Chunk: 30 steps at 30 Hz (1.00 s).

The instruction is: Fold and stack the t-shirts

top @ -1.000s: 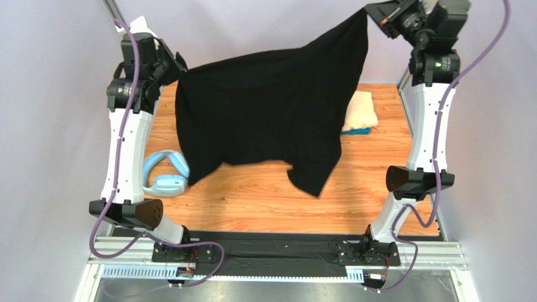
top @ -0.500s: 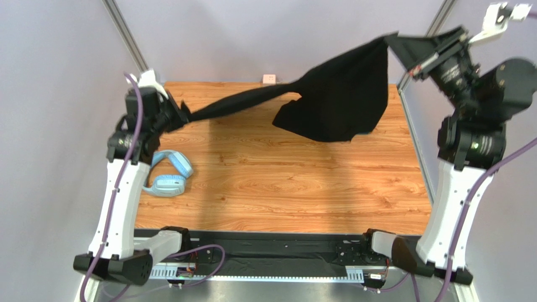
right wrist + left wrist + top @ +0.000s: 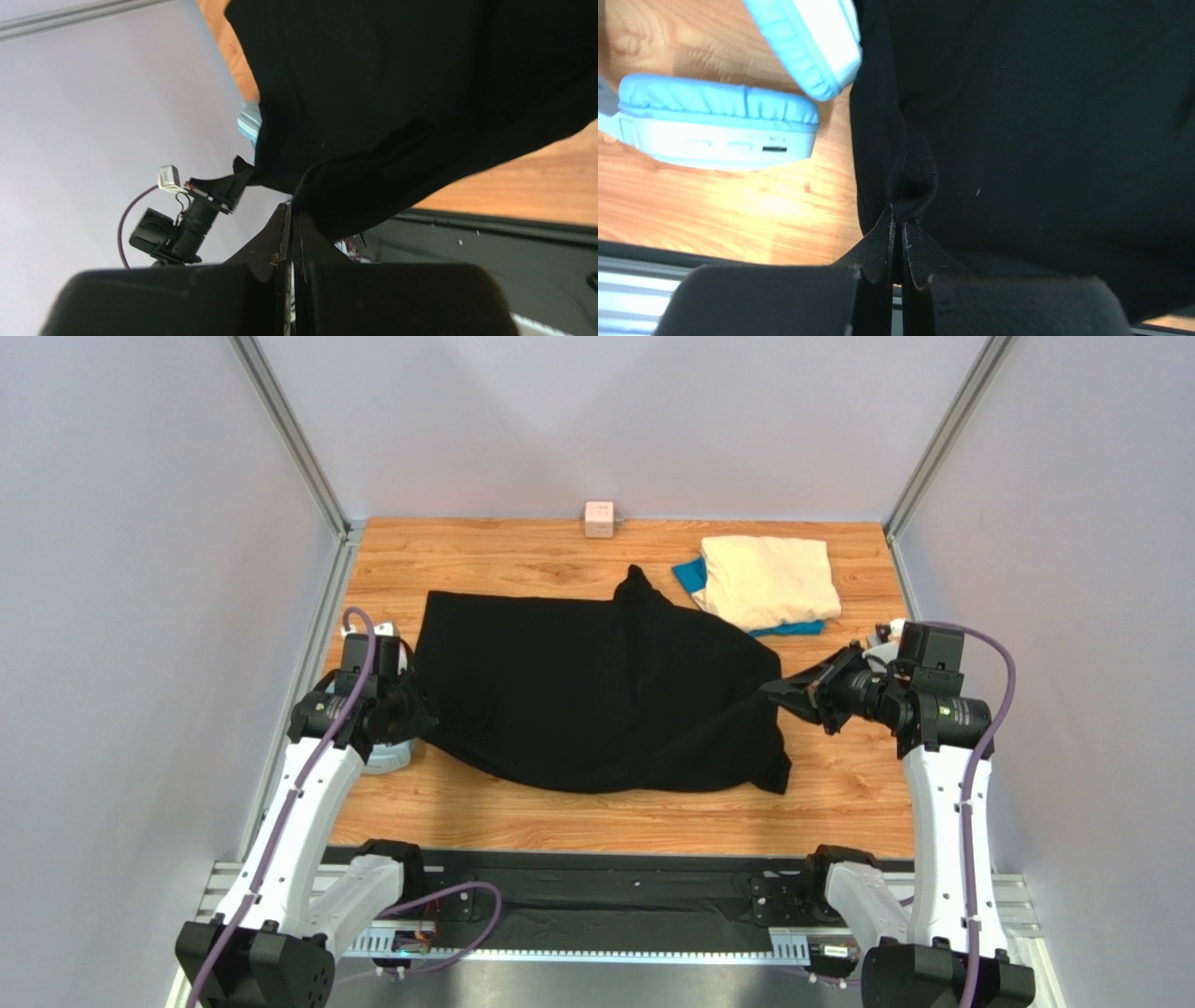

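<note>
The far part of the black t-shirt (image 3: 603, 700) lies spread across the middle of the wooden table (image 3: 842, 798), with a raised fold near its far edge. My left gripper (image 3: 415, 714) is low at the shirt's left edge. In the left wrist view this gripper (image 3: 898, 213) is shut on a pinch of the black cloth (image 3: 1032, 126). My right gripper (image 3: 780, 690) is at the shirt's right edge, also shut on the black cloth (image 3: 421, 84), its tips (image 3: 291, 210) pressed together on a bunched corner. The cream t-shirt (image 3: 766, 577) sits folded at the back right on top of the blue t-shirt (image 3: 689, 576).
A light-blue ring-shaped headset (image 3: 717, 126) lies on the table just left of the black shirt, under my left arm. A small pink cube (image 3: 599, 518) stands at the table's far edge. Grey walls close in both sides and the back.
Both arms have swung down from high in the air and laid the far part of the black shirt on the table. The folded cream and blue shirts are uncovered again.
</note>
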Each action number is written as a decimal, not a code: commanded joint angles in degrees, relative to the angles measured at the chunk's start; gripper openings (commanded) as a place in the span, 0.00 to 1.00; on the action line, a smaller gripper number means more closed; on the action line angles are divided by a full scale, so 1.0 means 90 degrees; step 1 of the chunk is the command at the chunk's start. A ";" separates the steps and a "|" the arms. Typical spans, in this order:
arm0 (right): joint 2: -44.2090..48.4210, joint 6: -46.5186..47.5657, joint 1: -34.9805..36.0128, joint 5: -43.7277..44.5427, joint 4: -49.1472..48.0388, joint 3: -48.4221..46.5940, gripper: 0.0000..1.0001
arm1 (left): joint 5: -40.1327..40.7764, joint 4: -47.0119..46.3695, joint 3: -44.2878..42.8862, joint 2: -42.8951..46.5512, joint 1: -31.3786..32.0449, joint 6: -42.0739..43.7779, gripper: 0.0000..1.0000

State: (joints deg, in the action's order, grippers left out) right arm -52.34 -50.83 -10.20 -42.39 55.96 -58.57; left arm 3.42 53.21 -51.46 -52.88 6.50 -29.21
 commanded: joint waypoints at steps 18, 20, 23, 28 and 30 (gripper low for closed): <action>-0.0618 0.1759 0.0000 -0.0359 0.3098 -0.1262 0.38 | -0.0577 0.1754 -0.1623 -0.0052 0.0029 -0.0964 0.57; -0.0912 0.1926 0.0010 -0.0057 0.2972 -0.1558 0.38 | -0.0400 0.1773 -0.1898 -0.0158 0.0029 -0.0885 0.57; -0.1508 0.2035 0.0000 0.0247 0.2341 -0.1871 0.40 | -0.0243 0.1579 -0.2299 -0.0578 0.0029 -0.0788 0.57; -0.2299 0.1159 0.0000 0.0784 0.0699 -0.1532 0.42 | -0.1070 0.0467 -0.2407 -0.1350 0.0029 -0.0982 0.53; -0.2456 0.0835 0.0000 0.0862 -0.0152 -0.1335 0.44 | -0.1336 -0.0098 -0.2455 -0.1739 0.0029 -0.1012 0.51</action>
State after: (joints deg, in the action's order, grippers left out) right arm -72.03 -36.75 -10.20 -38.50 69.32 -73.25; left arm -2.50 62.52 -72.84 -62.87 6.66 -37.21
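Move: On the bare strip along the table's near edge, the held hem is to come down: some 12 cm back, 4 cm right and 15 cm below the left hand, and about 12 cm straight back and 25 cm below the right. The black shirt's middle is roughly 10 cm ahead and 26 cm right of the left hand. The headphones sit 4 cm ahead and 9 cm left of the left hand. The folded yellow shirt is about 30 cm ahead and 10 cm right of the right hand. Pulling the still-pinched black shirt back towards the bases, the left hand goes about 3 cm nearly level and the right about 6 cm, sinking slightly. Both then open to around half and let the cloth go; the left rises some 8 cm and swings forward over the shirt, while the right travels about 9 cm forward. ##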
